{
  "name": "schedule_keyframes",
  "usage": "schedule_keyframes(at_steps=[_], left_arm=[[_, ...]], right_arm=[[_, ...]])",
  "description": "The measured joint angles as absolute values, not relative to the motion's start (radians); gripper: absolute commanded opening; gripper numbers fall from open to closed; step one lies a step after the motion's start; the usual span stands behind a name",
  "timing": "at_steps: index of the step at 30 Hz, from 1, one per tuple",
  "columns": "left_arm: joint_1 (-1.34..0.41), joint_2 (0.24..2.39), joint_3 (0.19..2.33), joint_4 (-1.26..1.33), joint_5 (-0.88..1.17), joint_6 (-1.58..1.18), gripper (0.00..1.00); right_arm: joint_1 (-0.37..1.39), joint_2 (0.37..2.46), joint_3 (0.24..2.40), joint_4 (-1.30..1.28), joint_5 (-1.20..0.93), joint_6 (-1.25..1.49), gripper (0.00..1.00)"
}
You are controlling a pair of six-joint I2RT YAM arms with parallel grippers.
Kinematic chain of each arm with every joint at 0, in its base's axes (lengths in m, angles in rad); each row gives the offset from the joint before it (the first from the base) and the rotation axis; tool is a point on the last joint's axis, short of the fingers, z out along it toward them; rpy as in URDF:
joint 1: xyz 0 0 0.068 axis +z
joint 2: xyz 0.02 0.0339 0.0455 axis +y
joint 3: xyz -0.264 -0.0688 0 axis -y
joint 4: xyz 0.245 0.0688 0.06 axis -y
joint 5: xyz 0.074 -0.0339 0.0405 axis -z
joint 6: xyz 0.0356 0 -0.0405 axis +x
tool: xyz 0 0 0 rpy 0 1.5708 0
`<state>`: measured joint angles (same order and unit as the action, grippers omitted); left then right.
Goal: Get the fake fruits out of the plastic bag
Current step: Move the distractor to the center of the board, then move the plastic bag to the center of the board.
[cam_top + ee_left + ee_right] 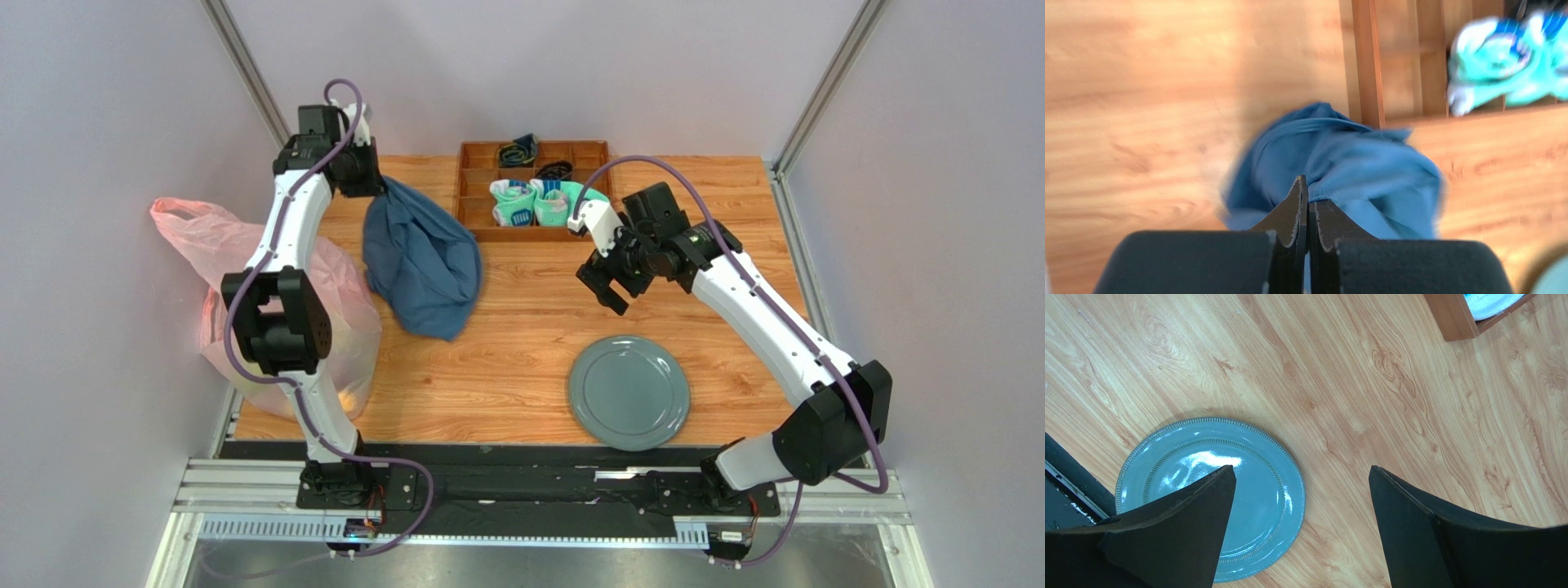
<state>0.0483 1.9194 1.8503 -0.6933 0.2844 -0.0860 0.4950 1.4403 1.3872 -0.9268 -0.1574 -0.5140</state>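
The pink plastic bag (196, 239) lies crumpled at the table's left edge, partly behind my left arm. The fake fruits are hidden inside it; only an orange-red glow shows through the film. My left gripper (375, 184) (1308, 182) is shut on the top of a blue cloth (423, 263) (1364, 162), which hangs from it in a bunch down to the table, right of the bag. My right gripper (610, 288) (1301, 471) hovers open over bare wood beside the plate, nothing between its fingers.
A grey-blue plate (628, 392) (1269, 456) sits near the front centre-right. A wooden tray (471, 184) (1367, 61) (1453, 318) at the back holds teal-and-white socks (540, 202) (1505, 55) and dark rolled-up cloths. Frame posts stand at both back corners.
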Motion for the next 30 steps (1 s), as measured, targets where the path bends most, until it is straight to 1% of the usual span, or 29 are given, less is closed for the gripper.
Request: schedule_keyframes(at_steps=[1,2,3,4,5,9,10,12,15,19,22,26,30], left_arm=[[0.047,1.920,1.868,-0.693,0.284,-0.086,0.40],[0.044,1.920,1.874,-0.694,0.289,-0.085,0.47],[0.039,1.920,1.874,-0.693,0.297,-0.081,0.57],[0.034,1.920,1.866,-0.692,0.310,-0.088,0.80],[0.032,1.917,1.848,-0.689,0.326,-0.094,0.82],[0.025,1.856,1.698,-0.688,0.382,-0.110,0.85],[0.025,1.832,1.674,-0.701,0.387,-0.109,0.87],[0.024,1.761,1.629,-0.731,0.382,-0.104,0.88],[0.024,1.583,1.597,-0.775,0.324,-0.079,0.92],[0.047,1.283,1.571,-0.792,0.192,-0.011,0.93],[0.162,1.127,1.600,-0.810,0.078,0.005,0.94],[0.305,1.104,1.652,-0.857,-0.067,-0.025,0.97],[0.371,1.123,1.572,-0.912,-0.143,-0.076,0.99]], right_arm=[[0.495,1.441,1.387,-0.925,-0.157,-0.514,0.85],[0.495,1.442,1.387,-0.923,-0.156,-0.514,0.85],[0.495,1.443,1.387,-0.923,-0.156,-0.514,0.86],[0.495,1.446,1.387,-0.923,-0.155,-0.514,0.86],[0.495,1.449,1.387,-0.923,-0.155,-0.514,0.86],[0.495,1.456,1.387,-0.923,-0.157,-0.513,0.87],[0.495,1.456,1.387,-0.923,-0.158,-0.513,0.87],[0.495,1.456,1.387,-0.923,-0.160,-0.513,0.87],[0.495,1.456,1.388,-0.923,-0.165,-0.509,0.88],[0.495,1.473,1.407,-0.924,-0.176,-0.503,0.88],[0.495,1.518,1.454,-0.927,-0.186,-0.494,0.88],[0.497,1.582,1.520,-0.931,-0.210,-0.474,0.88],[0.508,1.621,1.575,-0.931,-0.228,-0.467,0.88]])
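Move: The left hand holds one end of the blue cloth, whose middle hangs about 10 cm back, 8 cm to the right and 8 cm lower. The bare board it is meant for lies some 16 cm below, 2 cm back and level sideways; the plastic bag is about 24 cm back, 14 cm left and 9 cm lower, the wooden tray 5 cm ahead, 27 cm right and 16 cm lower. From the right hand that bare spot is roughly 19 cm ahead, 41 cm left and 16 cm below. The left fingers open wide at once and let go of the blue cloth, the hand dipping a couple of centimetres as it starts back towards the base; then it climbs fast and swings left, some 23 cm back and 16 cm left in all, rising about 20 cm before sinking 5 cm over the plastic bag, the wrist turned about 40 degrees counter-clockwise. Late on, the empty right hand, fingers still open, eases about 5 cm left and forward, away from the plate. ##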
